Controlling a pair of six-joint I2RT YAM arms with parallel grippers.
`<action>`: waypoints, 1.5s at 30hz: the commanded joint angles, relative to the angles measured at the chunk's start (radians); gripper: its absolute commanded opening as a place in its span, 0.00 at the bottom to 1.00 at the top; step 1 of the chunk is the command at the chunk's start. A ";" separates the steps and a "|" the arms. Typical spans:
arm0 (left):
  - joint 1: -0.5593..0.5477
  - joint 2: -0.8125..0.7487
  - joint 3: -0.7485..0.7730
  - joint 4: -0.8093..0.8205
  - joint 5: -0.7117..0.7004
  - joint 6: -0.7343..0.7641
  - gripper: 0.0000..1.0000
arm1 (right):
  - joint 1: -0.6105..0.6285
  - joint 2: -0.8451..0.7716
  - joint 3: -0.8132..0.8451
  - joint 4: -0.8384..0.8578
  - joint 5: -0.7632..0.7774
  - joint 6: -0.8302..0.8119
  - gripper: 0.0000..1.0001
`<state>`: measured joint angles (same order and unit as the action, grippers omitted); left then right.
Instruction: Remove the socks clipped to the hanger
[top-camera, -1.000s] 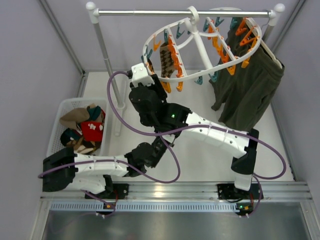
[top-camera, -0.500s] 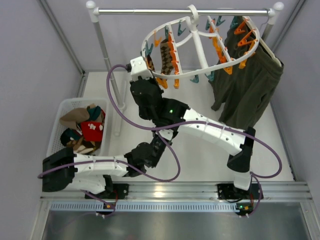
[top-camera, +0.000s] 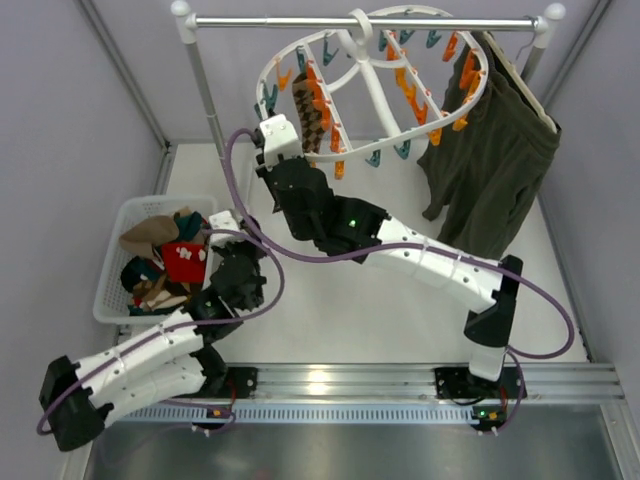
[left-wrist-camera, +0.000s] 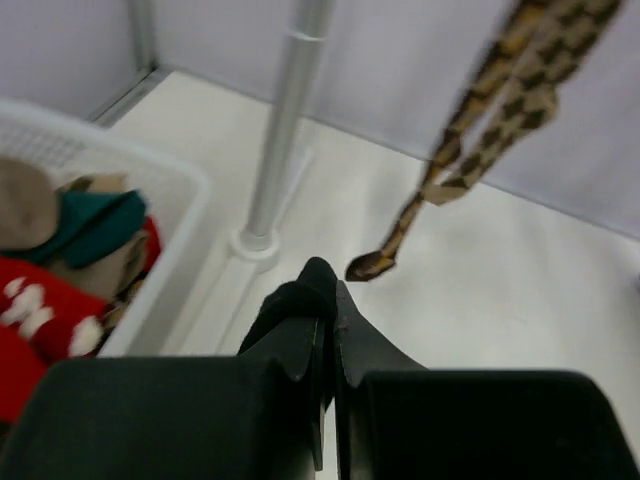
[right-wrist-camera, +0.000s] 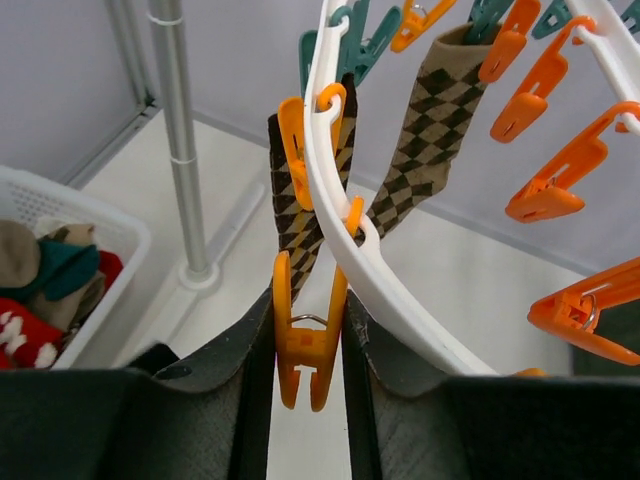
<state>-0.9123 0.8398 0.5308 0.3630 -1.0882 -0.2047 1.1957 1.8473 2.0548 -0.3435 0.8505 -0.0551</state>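
The round white hanger (top-camera: 372, 98) hangs tilted from the rail, with a brown-tan argyle sock (top-camera: 309, 110) clipped near its left side. My right gripper (top-camera: 284, 126) reaches up to that rim (right-wrist-camera: 340, 215). It is shut on an orange clip (right-wrist-camera: 308, 335) hanging from the rim, right in front of one argyle sock (right-wrist-camera: 298, 225). A second argyle sock (right-wrist-camera: 432, 125) is clipped further back. My left gripper (left-wrist-camera: 325, 275) is shut on a black sock, in the air right of the basket (top-camera: 112, 238) and below the dangling sock toe (left-wrist-camera: 372, 265).
The white basket (left-wrist-camera: 170, 175) holds red-and-white (top-camera: 183, 262), teal and tan socks. The rail's left post (left-wrist-camera: 285, 120) stands between the basket and the hanger. Dark green shorts (top-camera: 490, 170) hang at the right end of the rail (top-camera: 270, 22).
The left arm has swung left from the middle to beside the basket. The hanger has swung left. The right gripper has followed it and closed on the orange clip.
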 joint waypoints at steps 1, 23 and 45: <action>0.165 -0.117 0.075 -0.425 -0.047 -0.368 0.00 | -0.010 -0.103 -0.041 0.037 -0.169 0.040 0.27; 1.033 0.130 0.241 -0.705 0.344 -0.571 0.76 | -0.110 -0.460 -0.378 0.063 -0.766 0.152 0.37; 0.919 0.077 0.158 -0.066 1.454 -0.294 0.98 | -0.168 -0.645 -0.553 0.009 -0.906 0.158 0.47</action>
<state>0.0731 0.8948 0.7250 0.0860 0.2626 -0.5762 1.0378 1.2617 1.5192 -0.3523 -0.0200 0.0910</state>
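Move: A dark sock is in my left hand's closed fingers; the basket for it lies about 32 cm to the left, 5 cm back and 20 cm below. On that side the rack post's foot is some 15 cm ahead, 10 cm left; the near checkered sock hangs 15 cm ahead, 7 cm right, slightly higher. My right hand has an orange clip between its fingertips, with that near sock about 8 cm ahead and 12 cm lower, and the far checkered sock 11 cm ahead, 4 cm right. I sweep my left hand about 24 cm left over the basket's near side, dip some 6 cm and spread the fingers wide to let go of the sock, then swing back right and up, a bit forward, turning about 60 degrees clockwise. Meanwhile my right hand opens further, comes free of the orange clip and draws back about 11 cm and right, turning some 40 degrees counter-clockwise. ##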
